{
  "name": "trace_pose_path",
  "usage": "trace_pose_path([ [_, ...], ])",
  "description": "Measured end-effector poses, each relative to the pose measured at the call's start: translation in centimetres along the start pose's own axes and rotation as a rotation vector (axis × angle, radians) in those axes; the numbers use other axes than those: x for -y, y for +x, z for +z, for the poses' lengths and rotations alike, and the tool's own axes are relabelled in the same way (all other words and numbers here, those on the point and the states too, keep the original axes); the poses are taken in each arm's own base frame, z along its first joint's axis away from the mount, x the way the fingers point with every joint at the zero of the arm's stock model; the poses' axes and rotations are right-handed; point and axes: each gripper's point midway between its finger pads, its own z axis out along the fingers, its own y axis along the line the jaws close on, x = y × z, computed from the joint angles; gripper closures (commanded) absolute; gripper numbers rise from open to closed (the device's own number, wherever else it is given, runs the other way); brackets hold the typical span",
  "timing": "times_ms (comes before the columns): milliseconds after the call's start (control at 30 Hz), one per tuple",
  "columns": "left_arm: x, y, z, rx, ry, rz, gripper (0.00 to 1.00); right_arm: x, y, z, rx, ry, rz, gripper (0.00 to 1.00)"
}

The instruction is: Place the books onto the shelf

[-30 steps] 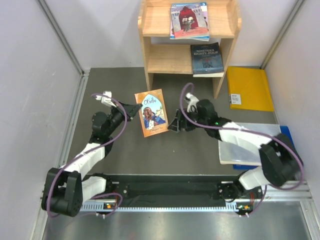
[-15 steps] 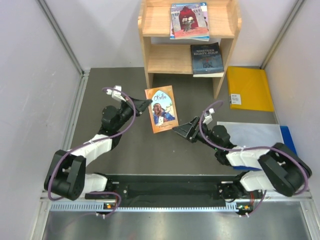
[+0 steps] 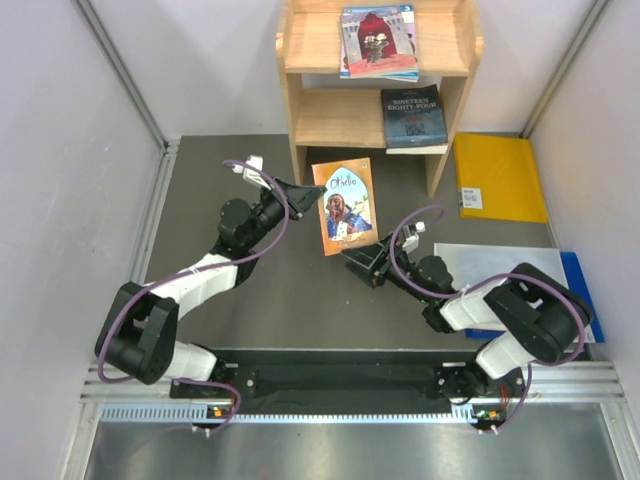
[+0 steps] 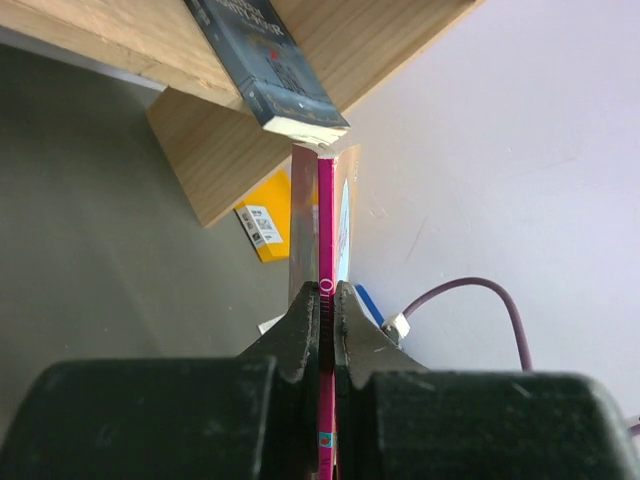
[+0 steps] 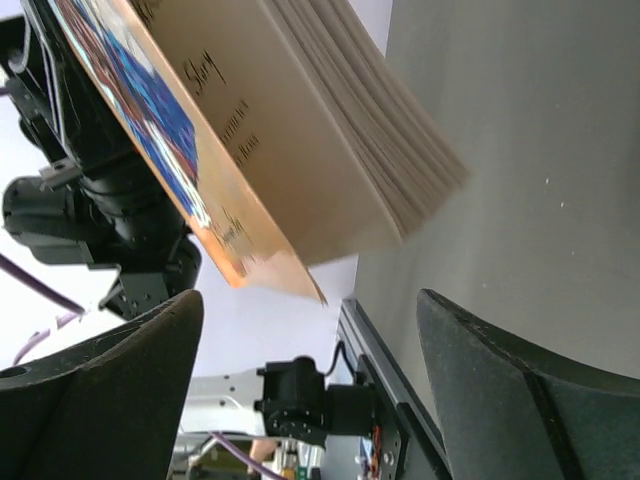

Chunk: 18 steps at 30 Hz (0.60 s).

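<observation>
The orange "Othello" book (image 3: 346, 205) hangs tilted above the mat, just in front of the pale wood shelf (image 3: 320, 118). My left gripper (image 3: 306, 190) is shut on its left edge. In the left wrist view the jaws (image 4: 327, 298) pinch the pink spine (image 4: 326, 215) below the shelf (image 4: 340, 60). The dark blue "Nineteen Eighty-Four" (image 3: 412, 117) lies on the lower tier and shows again as the dark blue book (image 4: 262, 60). A red-covered book (image 3: 378, 38) tops a small stack on the upper tier. My right gripper (image 3: 363, 262) is open under Othello's lower corner (image 5: 270, 130), with nothing between its fingertips (image 5: 308, 300).
A yellow folder (image 3: 498, 177) lies right of the shelf. A clear plastic sheet (image 3: 500, 268) over a blue item (image 3: 573, 272) lies by the right arm. Grey walls close in both sides, and a metal rail runs along the near edge.
My left gripper has carried Othello up and to the right, toward the shelf. My right arm turned its gripper almost in place and now sits low beneath the book.
</observation>
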Motion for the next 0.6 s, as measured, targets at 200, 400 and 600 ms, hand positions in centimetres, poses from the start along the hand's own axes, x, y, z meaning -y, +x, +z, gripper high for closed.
trace_pose_path([
  [200,0.7,1.2,0.2,-0.02,0.012,-0.009,1.0,-0.4,-1.0,0.3,0.047,-0.01,0.003,0.18],
  [400,0.4,2.2,-0.1,-0.03,0.004,-0.023,1.0,-1.9,-2.8,1.2,0.09,-0.051,-0.007,0.43],
  [600,-0.5,2.4,-0.6,-0.007,-0.023,-0.028,1.0,-2.3,-4.4,0.9,0.119,-0.061,0.014,0.92],
])
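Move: Othello, still pinched by the left hand near its left edge, has its middle roughly 9 cm ahead of the open right hand, 3 cm left and 6 cm above. From the left hand it lies about 3 cm back, 5 cm right and 5 cm below. Nineteen Eighty-Four, on the lower shelf, is some 28 cm ahead of the right hand, 12 cm right and 12 cm up; that shelf's free part is as far ahead, 5 cm left. Othello's near edge is taken by the right gripper, which comes about 5 cm forward and up with some drift to the right, slips its fingers over and under that edge and closes most of the way, the pages now between them. The left hand keeps its pinch and sinks about 2 cm, easing slightly back and right. ##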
